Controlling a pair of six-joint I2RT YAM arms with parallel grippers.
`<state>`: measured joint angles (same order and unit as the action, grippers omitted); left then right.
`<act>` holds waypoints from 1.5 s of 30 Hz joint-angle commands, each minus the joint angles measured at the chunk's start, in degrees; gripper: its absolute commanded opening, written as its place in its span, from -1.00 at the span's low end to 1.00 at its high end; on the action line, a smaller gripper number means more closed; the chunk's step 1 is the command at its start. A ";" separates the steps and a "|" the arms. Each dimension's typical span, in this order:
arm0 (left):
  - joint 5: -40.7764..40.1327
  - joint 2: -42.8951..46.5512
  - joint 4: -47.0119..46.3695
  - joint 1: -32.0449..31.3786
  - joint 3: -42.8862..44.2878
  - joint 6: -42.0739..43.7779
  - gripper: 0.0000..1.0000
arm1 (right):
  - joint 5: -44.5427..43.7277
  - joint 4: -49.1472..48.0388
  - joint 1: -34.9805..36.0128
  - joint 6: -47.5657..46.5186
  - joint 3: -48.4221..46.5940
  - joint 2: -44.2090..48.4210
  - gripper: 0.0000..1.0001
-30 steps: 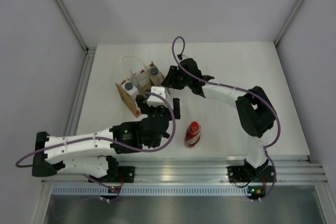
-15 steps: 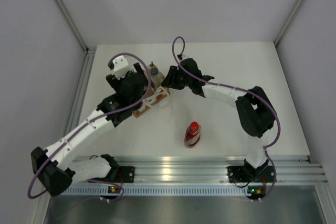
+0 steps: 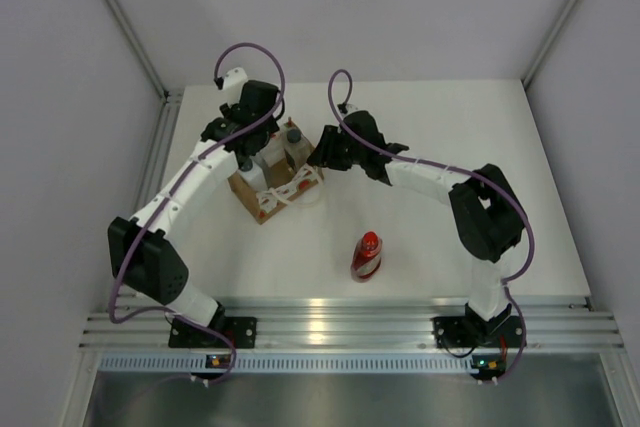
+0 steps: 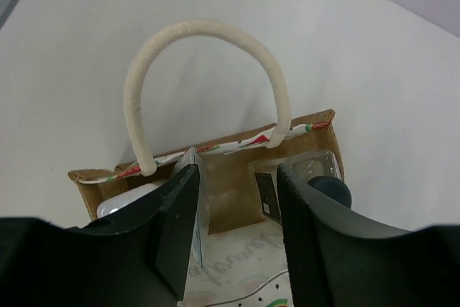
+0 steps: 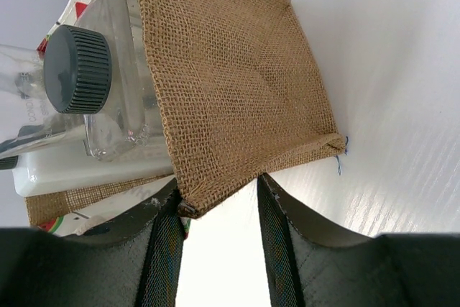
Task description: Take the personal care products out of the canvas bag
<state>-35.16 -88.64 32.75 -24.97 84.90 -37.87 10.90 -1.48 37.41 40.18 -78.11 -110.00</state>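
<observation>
The canvas bag (image 3: 283, 190) stands at the back left of the table, tan with white red-patterned sides. Two white bottles with dark grey caps (image 3: 293, 134) (image 3: 245, 163) stick out of it. My left gripper (image 3: 256, 145) hangs open over the bag's mouth; in the left wrist view its fingers (image 4: 176, 228) straddle the inside, below the white loop handle (image 4: 208, 70), with one dark cap (image 4: 330, 190) on the right. My right gripper (image 5: 215, 249) is open at the bag's tan side (image 5: 230, 84); the bag's corner touches its left finger. The red bottle (image 3: 367, 254) lies on the table.
A white flat item (image 5: 86, 167) lies in the bag under the capped bottle (image 5: 77, 68); I cannot tell if it is the tube. The enclosure walls and a metal rail (image 3: 150, 187) run close to the bag's left.
My left arm has swung from the middle of the table to the back left and now reaches over the bag from behind. The right arm and red bottle have not moved.
</observation>
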 commanded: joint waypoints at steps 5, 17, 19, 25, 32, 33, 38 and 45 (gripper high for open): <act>0.79 -1.62 8.64 0.27 3.78 -3.09 0.01 | 0.00 1.04 -1.11 -1.86 -1.08 2.42 -0.18; 3.43 -8.39 9.35 2.12 3.43 -4.23 -0.20 | 0.27 1.04 -1.11 -2.04 -1.08 3.12 -0.18; 3.52 -9.00 9.26 2.12 3.25 -4.50 -0.20 | 0.27 1.04 -1.20 -2.04 -1.17 3.12 -0.18; 4.04 -10.41 9.35 2.12 1.58 -5.72 -0.20 | 0.44 1.04 -1.20 -1.95 -1.52 2.68 -0.18; 4.83 -11.46 9.17 2.12 -0.44 -7.04 -0.21 | 0.27 1.04 -1.11 -2.04 -1.61 2.42 -0.18; 4.92 -11.55 9.26 2.12 -0.53 -7.13 -0.23 | 0.35 1.04 -1.11 -2.04 -1.61 2.42 -0.18; 6.06 -12.26 9.17 2.21 -0.53 -8.19 -0.30 | 0.35 1.04 -1.20 -2.04 -1.52 2.24 -0.18; 6.59 -12.96 9.17 2.30 -0.18 -8.63 -0.70 | 0.35 1.04 -1.20 -2.13 -1.44 2.24 -0.18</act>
<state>-30.92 -99.83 41.65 -22.96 85.03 -45.04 11.44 -1.48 37.32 39.44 -78.11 -109.95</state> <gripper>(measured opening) 0.221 0.410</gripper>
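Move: The clear pouch stands edge-up in the canvas bag, almost straight under the left hand, its middle about 15 cm below. The white bottle is some 5 cm to the hand's left and 7 cm nearer the base; the clear bottle with the dark cap is about 9 cm to its right and 2 cm farther out, both about as deep. From the right hand, the pouch lies roughly 16 cm left, 2 cm ahead and slightly lower. Straight down into the canvas bag's mouth goes the left hand, about 10 cm, the fingers tipping some 20 degrees further downward and narrowing partway as they sink between the white bottle and the dark-capped clear bottle. It stops at the clear pouch's upper end and closes further, pinching it from both sides. The right hand stays at the bag's right-hand corner, its opening unchanged. ##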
